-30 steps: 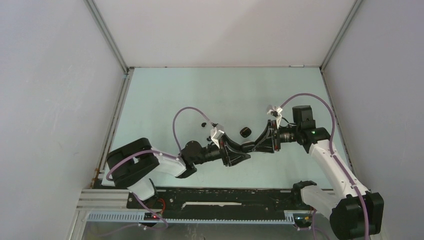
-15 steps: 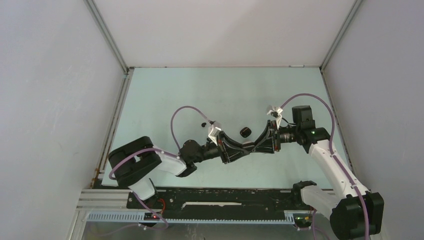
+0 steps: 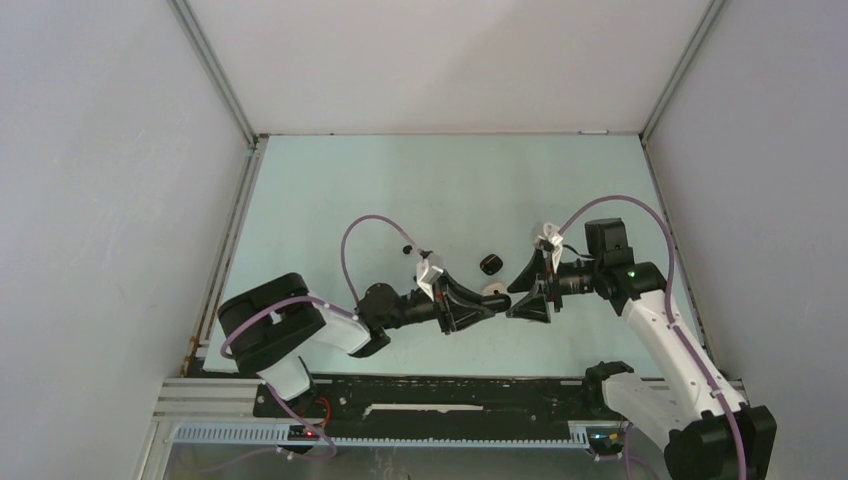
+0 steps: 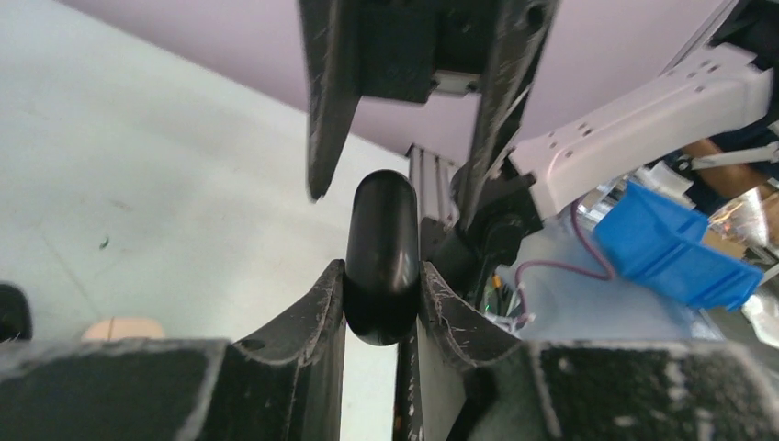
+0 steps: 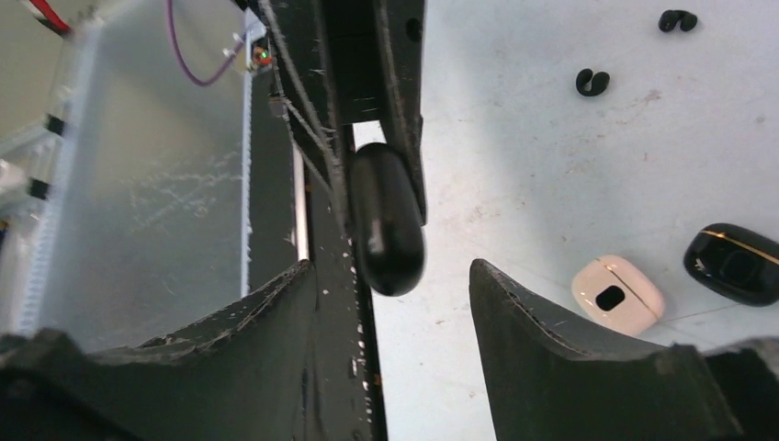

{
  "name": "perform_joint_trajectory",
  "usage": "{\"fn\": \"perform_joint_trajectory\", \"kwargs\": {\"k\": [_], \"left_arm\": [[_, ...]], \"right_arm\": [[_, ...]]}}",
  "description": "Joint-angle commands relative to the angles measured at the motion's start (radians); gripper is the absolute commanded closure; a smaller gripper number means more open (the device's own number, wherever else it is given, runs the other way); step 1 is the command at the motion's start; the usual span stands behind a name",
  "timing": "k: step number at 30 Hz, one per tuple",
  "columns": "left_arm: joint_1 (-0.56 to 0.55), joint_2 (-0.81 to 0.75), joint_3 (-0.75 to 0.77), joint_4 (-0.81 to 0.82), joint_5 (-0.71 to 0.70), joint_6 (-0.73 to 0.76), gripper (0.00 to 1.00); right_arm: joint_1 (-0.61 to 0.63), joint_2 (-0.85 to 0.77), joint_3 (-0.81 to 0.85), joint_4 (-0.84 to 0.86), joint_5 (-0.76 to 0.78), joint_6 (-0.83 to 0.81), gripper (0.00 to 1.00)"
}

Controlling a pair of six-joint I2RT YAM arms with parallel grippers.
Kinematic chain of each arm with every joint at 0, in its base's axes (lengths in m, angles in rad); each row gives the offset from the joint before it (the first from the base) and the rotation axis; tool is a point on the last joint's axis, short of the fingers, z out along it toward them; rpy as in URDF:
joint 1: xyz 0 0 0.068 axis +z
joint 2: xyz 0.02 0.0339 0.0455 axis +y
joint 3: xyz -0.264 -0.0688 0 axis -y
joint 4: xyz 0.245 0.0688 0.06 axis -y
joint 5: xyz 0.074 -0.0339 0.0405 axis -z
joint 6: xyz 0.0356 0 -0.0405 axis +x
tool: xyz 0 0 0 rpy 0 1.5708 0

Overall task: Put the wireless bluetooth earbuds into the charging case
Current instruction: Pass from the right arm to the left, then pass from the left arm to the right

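Observation:
A black pebble-shaped charging case [image 4: 381, 257] is held off the table, seen edge-on, with my left gripper [image 4: 382, 276] shut on its near end. My right gripper [image 5: 390, 266] faces it with open jaws set around the case's [image 5: 386, 220] far end without touching. In the top view the two grippers meet tip to tip, left [image 3: 495, 303] and right [image 3: 516, 297]. Two black earbuds [image 5: 592, 83] [image 5: 677, 20] lie on the table beyond; one earbud [image 3: 407, 247] shows in the top view.
A white case [image 5: 617, 294] and a second black case [image 5: 735, 264] lie shut on the pale green table [image 3: 330, 200], just behind the grippers. Grey walls enclose the table on three sides. A metal rail [image 3: 440, 405] runs along the near edge.
My right gripper has opened and let go of the black case. My left gripper has closed on that case.

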Motion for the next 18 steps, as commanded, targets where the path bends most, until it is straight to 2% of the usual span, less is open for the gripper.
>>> {"fn": "perform_joint_trajectory", "kwargs": {"k": [1, 6, 14, 18], "left_arm": [[-0.006, -0.026, -0.042, -0.051, 0.015, 0.153, 1.0], [-0.057, -0.111, -0.038, -0.294, -0.031, 0.335, 1.0], [-0.074, -0.142, -0.032, -0.321, -0.008, 0.417, 1.0], [-0.075, -0.141, -0.025, -0.327, -0.013, 0.429, 1.0]], "right_arm": [[0.053, -0.059, 0.041, -0.076, 0.11, -0.151, 0.34], [0.133, -0.039, 0.041, -0.085, 0.191, -0.189, 0.33], [0.246, 0.017, 0.042, -0.083, 0.271, -0.202, 0.34], [0.272, 0.043, 0.042, -0.087, 0.267, -0.208, 0.44]]}}
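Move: My left hand already holds the black charging case; its middle is 1 or 2 cm to the right of that hand's pads. From my open right hand the case lies about 3 cm to the left, nearly level ahead and roughly 1 cm lower. On the table, some 17 cm below my left hand, the pink case is about 4 cm ahead and 4 cm right, and the second black case about 11 cm ahead and 3 cm right. I lower the black charging case with my left hand by about 6 cm, fast at first, drawing it some 2 cm back towards me, my grip unchanged while the wrist rolls until the fingers point almost level to the right. My right hand follows it down about 4 cm, back 2.5 cm and slightly left, fingers staying wide and tipping further down around the case's free end without gripping it. ##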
